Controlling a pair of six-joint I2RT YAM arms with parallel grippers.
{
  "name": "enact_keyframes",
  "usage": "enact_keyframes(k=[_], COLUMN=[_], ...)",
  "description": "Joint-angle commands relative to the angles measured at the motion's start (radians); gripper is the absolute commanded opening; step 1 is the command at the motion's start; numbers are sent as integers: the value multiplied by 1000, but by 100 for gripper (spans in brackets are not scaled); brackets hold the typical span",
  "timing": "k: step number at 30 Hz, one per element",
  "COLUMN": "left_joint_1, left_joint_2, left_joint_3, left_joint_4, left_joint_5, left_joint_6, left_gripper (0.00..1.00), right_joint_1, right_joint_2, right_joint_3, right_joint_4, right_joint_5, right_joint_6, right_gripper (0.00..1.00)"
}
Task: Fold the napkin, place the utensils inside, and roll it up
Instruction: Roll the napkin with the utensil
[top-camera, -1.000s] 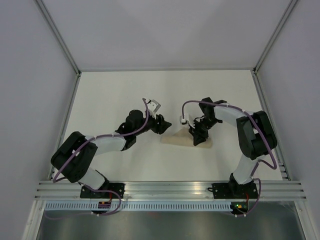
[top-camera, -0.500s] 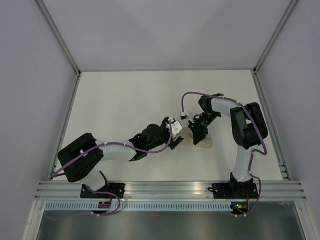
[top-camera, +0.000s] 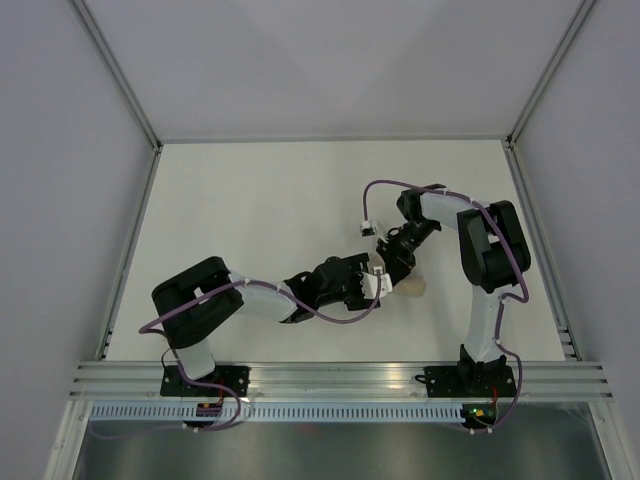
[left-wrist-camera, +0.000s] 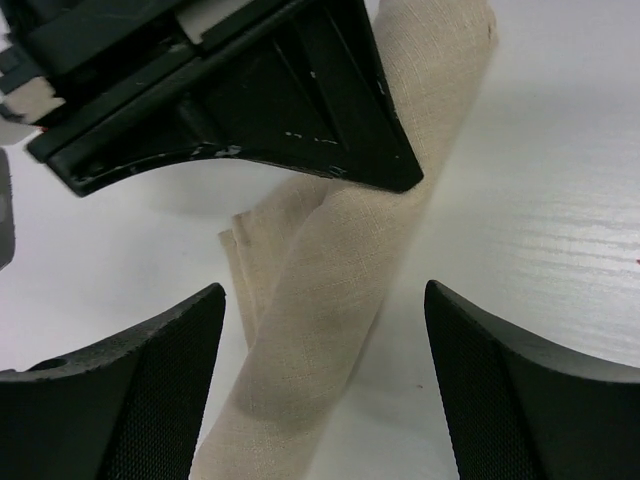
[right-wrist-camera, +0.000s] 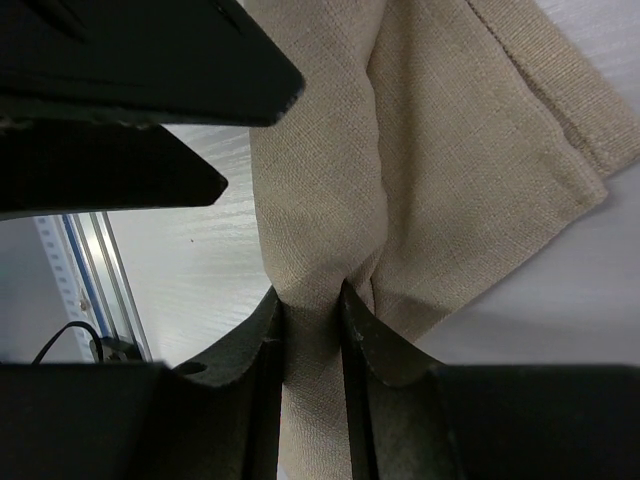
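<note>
The napkin (top-camera: 411, 289) is a narrow beige roll on the white table, mostly covered by both grippers in the top view. My right gripper (top-camera: 388, 265) is shut on it, its fingers pinching a bunched fold of the napkin (right-wrist-camera: 430, 150) between the pads (right-wrist-camera: 362, 340). My left gripper (left-wrist-camera: 325, 400) is open and straddles the rolled napkin (left-wrist-camera: 320, 290) without touching it, one finger (left-wrist-camera: 130, 400) on each side. The black right gripper (left-wrist-camera: 250, 100) sits just beyond on the same roll. The utensils are hidden.
The white table (top-camera: 250, 200) is walled on three sides by grey panels. An aluminium rail (top-camera: 340, 375) with both arm bases runs along the near edge. The left arm (top-camera: 260, 298) stretches low across the table toward the right.
The left arm swung right and down to the napkin's left end, and its jaws opened wider. The right gripper kept its pinch on the napkin and barely shifted.
</note>
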Motion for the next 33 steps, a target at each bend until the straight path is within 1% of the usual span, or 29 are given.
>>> enact_keyframes(k=[1, 8, 12, 13, 14, 16, 17, 19, 20, 22, 23, 25, 27, 28, 29, 31, 33], left_joint_1=[-23, -26, -26, -26, -23, -23, -23, -23, -23, -23, -23, -23, -22, -20, -15, -6, 8], left_joint_2=[42, 126, 147, 155, 160, 167, 170, 183, 192, 200, 207, 215, 220, 217, 215, 204, 198], left_joint_3=[47, 72, 98, 107, 137, 153, 167, 187, 194, 203, 217, 239, 251, 256, 262, 266, 276], left_joint_4=[-8, -7, -42, -91, -121, -177, -200, -246, -269, -286, -313, -339, -370, -376, -379, -389, -399], left_joint_5=[21, 21, 18, 21, 27, 50, 55, 67, 72, 73, 77, 86, 107, 115, 135, 167, 207], left_joint_6=[139, 197, 213, 217, 207, 178, 171, 147, 144, 122, 115, 90, 73, 58, 44, -6, -62], left_gripper=[85, 85, 82, 81, 77, 73, 67, 61, 57, 53, 49, 41, 35, 33, 29, 26, 24], right_joint_1=[0, -3, -6, -6, -9, -9, -9, -9, -12, -12, -14, -15, -17, -20, -23, -29, -34], right_joint_2=[72, 80, 84, 84, 87, 86, 86, 84, 86, 84, 84, 77, 64, 48, 37, -6, -38], right_joint_3=[-9, 2, 2, 2, 2, 3, 3, 2, 2, 0, 0, -1, -6, -9, -12, -21, -33], right_joint_4=[108, 104, 102, 102, 102, 99, 97, 94, 96, 94, 93, 94, 97, 107, 110, 126, 142], right_joint_5=[118, 117, 118, 118, 117, 115, 115, 114, 114, 114, 114, 109, 105, 100, 95, 86, 66], right_joint_6=[-22, -18, -19, -19, -19, -21, -22, -25, -27, -28, -28, -30, -25, -22, -21, -4, 7], right_gripper=[22, 23, 23, 23, 23, 23, 23, 23, 23, 23, 23, 27, 34, 44, 48, 55, 60])
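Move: The rolled napkin runs crosswise beneath the open left hand; its middle is about 2 cm to the right and 5 cm down, roughly level fore and aft. Its loose flap lies some 4 cm ahead of that hand, 2 cm to the right and 6 cm below. The right gripper, pinching the roll, is about 7 cm to the left hand's right and 4 cm lower; from the right hand the roll's middle is about 5 cm left at its own height. Down first and then rightward with a little more sinking, the left hand travels about 5 cm onto the roll towards the right gripper, tipping some 15 degrees, and closes its wide-open fingers to pinch the roll beside the right fingers. The right hand keeps its pinch in place until near the end, then spreads its fingers and barely starts to rise. ##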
